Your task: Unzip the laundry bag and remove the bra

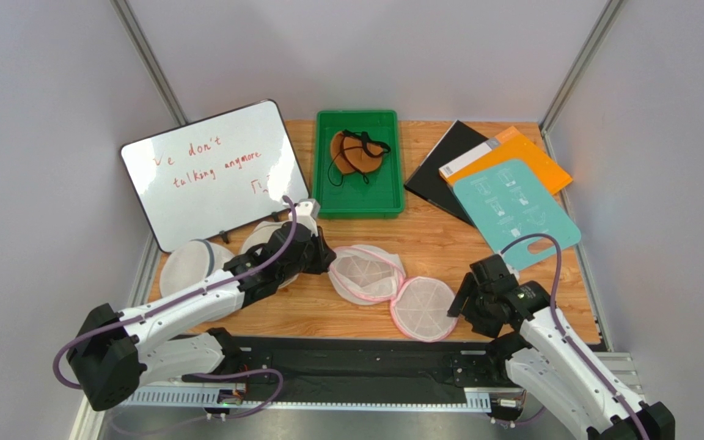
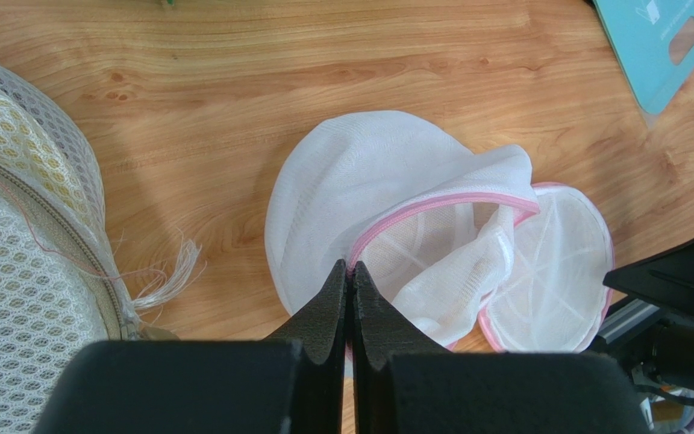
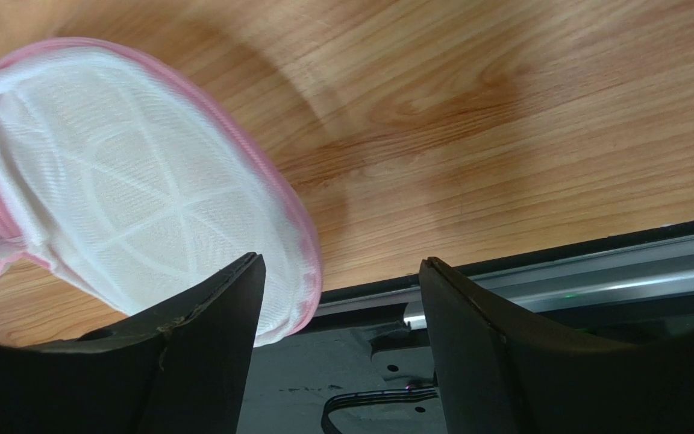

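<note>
The laundry bag [image 1: 365,273] lies unzipped on the wooden table, its two pink-trimmed white mesh halves spread side by side. My left gripper [image 1: 326,257] is shut on the pink rim of the left half [image 2: 369,199], and its tips [image 2: 351,267] pinch the trim. The right gripper [image 1: 461,302] stands open beside the bag's right half [image 3: 124,190], whose rim lies just inside the left finger [image 3: 224,316]. The edge of that half sits between its jaws [image 3: 342,264]. The brown bra [image 1: 357,154] with black straps lies in the green tray [image 1: 357,211] at the back.
A whiteboard [image 1: 209,170] leans at the back left. Two plain white mesh bags [image 1: 190,266] lie beside my left arm, one close to the wrist [image 2: 16,271]. Black, orange and teal boards [image 1: 514,206] lie at the back right. A black rail [image 1: 346,367] runs along the near edge.
</note>
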Available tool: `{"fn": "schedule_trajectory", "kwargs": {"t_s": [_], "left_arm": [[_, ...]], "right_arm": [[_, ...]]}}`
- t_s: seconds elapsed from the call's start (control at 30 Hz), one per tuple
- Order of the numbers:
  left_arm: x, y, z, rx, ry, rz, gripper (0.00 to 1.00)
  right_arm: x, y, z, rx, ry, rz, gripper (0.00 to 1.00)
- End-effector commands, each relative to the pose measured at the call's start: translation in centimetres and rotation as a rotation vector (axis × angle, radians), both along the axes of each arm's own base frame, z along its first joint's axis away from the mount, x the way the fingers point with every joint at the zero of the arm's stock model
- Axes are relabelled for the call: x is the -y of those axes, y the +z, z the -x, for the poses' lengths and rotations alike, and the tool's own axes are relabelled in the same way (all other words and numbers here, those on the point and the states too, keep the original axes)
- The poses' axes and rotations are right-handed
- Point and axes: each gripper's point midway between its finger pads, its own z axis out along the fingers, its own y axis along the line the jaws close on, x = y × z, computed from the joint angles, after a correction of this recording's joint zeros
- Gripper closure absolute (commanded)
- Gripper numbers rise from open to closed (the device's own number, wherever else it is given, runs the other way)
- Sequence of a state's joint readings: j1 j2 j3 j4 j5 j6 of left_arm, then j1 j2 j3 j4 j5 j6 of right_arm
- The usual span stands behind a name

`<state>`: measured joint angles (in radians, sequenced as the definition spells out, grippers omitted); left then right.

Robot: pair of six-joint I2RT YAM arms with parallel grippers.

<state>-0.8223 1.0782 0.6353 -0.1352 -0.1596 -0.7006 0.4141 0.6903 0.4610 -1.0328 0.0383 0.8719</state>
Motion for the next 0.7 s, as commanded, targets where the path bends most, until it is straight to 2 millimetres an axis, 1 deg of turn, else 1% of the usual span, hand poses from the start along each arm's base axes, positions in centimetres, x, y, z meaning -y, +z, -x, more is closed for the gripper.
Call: {"fn": "schedule_trajectory", "kwargs": {"t_s": [0.0, 0.07, 0.13, 0.33, 0.37, 0.5, 0.53, 0.57, 0.63, 0.67], "left_arm": [[-0.4, 0.9, -0.3, 0.033, 0.007, 0.007, 1.0], [-0.3, 0.9, -0.3, 0.032, 0.004, 0.008, 1.0], [-0.3, 0.5, -0.2, 0.023, 0.002, 0.003, 1.0], [-0.1, 0.0, 0.1, 0.011, -0.007, 0.011, 1.0], [-0.2, -0.2, 0.1, 0.006, -0.006, 0.005, 1.0], [-0.2, -0.6, 0.2, 0.001, -0.007, 0.0, 1.0], [-0.3, -0.7, 0.2, 0.0, -0.006, -0.002, 1.0], [-0.3, -0.8, 0.2, 0.001, -0.004, -0.003, 1.0], [-0.4, -1.1, 0.3, -0.004, -0.003, -0.009, 1.0], [-0.5, -1.2, 0.3, -0.005, -0.002, -0.012, 1.0]], "right_arm": [[0.2, -0.5, -0.7, 0.022, -0.034, 0.01, 0.32], [0.2, -0.6, -0.9, 0.033, -0.037, 0.011, 0.32], [0.1, -0.8, -1.1, 0.041, -0.044, 0.003, 0.32], [-0.5, -1.4, -2.0, 0.068, -0.052, -0.025, 0.37], [-0.5, -1.4, -2.0, 0.068, -0.053, -0.022, 0.4], [-1.0, -1.4, -2.4, 0.075, -0.044, -0.042, 0.47], [-1.3, -1.3, -2.8, 0.086, -0.041, -0.055, 0.52], [-1.4, -1.2, -2.9, 0.087, -0.041, -0.063, 0.64], [-1.6, -0.9, -3.0, 0.085, -0.034, -0.064, 0.75], [-1.6, -0.4, -3.3, 0.095, -0.031, -0.063, 0.83]]}}
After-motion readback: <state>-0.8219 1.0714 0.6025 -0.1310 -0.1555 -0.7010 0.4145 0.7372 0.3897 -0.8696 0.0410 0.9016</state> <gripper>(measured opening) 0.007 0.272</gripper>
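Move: The near right edge of the laundry bag's flat lid lies about 2 cm ahead, 1 cm left and 2 cm below the right hand. The lid's middle is some 6 cm left and 3 cm ahead of this hand; the open bag body about 18 cm left and 10 cm ahead; the table's near edge roughly 3 cm straight back. From the left hand, that lid edge is about 25 cm right, 10 cm back and 10 cm lower. Sink the right gripper about 2 cm beside the lid, easing back slightly at first, then glide some 2 cm forward and a little left so the fingers straddle the pink edge, closing from well open to nearly shut to pinch it. Keep the left fingers shut on the bag's pink rim, letting that hand settle about 1 cm. ##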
